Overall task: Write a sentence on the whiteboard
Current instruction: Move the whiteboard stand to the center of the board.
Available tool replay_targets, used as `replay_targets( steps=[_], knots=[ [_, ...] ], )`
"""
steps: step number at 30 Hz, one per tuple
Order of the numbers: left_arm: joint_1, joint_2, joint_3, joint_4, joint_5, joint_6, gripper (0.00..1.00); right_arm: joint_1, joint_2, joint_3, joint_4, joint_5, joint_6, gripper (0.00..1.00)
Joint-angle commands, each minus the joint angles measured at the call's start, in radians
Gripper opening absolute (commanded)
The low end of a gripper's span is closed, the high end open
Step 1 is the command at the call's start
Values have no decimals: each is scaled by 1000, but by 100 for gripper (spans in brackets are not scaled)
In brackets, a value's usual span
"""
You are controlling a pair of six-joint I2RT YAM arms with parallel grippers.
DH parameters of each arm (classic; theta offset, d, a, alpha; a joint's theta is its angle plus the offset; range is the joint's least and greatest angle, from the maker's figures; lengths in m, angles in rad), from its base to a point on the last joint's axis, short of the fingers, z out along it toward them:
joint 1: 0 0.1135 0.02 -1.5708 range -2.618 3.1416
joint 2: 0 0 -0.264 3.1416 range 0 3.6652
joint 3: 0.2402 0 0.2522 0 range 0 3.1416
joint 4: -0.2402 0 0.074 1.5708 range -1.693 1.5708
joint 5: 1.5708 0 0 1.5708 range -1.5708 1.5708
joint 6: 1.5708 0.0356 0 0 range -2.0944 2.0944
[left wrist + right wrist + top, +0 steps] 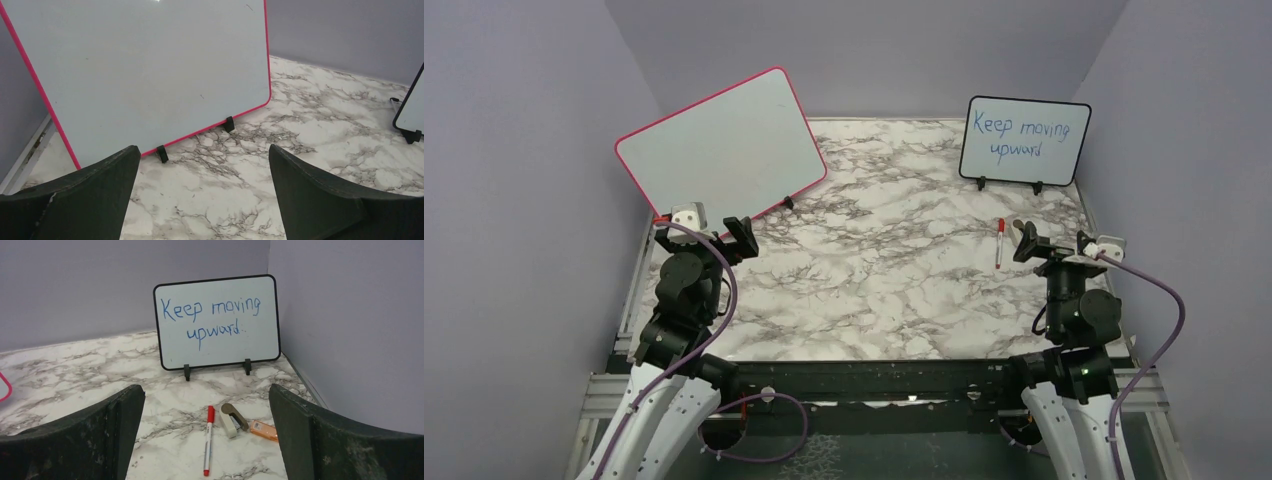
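Observation:
The whiteboard [724,150] with the red-pink frame stands tilted on small black feet at the back left. Its face is blank, and no red sentence shows on it. It fills the left wrist view [150,75]. My left gripper [707,238] is open and empty just in front of its lower edge, and its jaws stand wide apart in the left wrist view [204,147]. A red-capped marker [999,243] lies on the table at the right. My right gripper [1059,250] is open and empty above the table just to the right of it, with the marker [208,440] showing between its spread fingers [204,390] in the right wrist view.
A smaller black-framed board [1024,140] with blue "Keep moving upward" stands at the back right. A small stapler [232,420] and an orange object [263,430] lie beside the marker. The marble table [874,270] has purple walls on three sides.

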Motion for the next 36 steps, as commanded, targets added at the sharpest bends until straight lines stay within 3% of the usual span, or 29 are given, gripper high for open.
replay_targets(
  steps=[1,16,28,36],
  knots=[
    [-6,-3,17,19,-9,7,99,-4,-22,-16,42,34,19,100],
    [-6,123,39,-23,-9,-25,99,-4,-38,-28,49,61,48,100],
    [13,492,125,-108,-52,-141,99,-4,-44,-32,45,78,60,100],
    [165,695,161,-103,-4,-293,99,-3,-47,-32,39,68,62,100]
  ],
)
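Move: Ahead of the left hand, the nearer black stand foot under the red-framed whiteboard lies about 13 cm out, 5 cm to the left and 14 cm below. The farther stand foot is some 19 cm ahead, 6 cm to the right and equally low; the whiteboard's middle is about 20 cm ahead, 1 cm left and 3 cm below. From the right hand, the nearer foot lies roughly 15 cm ahead, 63 cm left and 16 cm below. Sinking ever faster towards the nearer stand foot and the lower red edge, the empty left hand drops about 13 cm while reaching some 6 cm forward. Its wrist tips the fingers down by roughly 30 degrees and, late on, swings them slightly counter-clockwise; the fingers stay wide open, with no touch on the stand. ##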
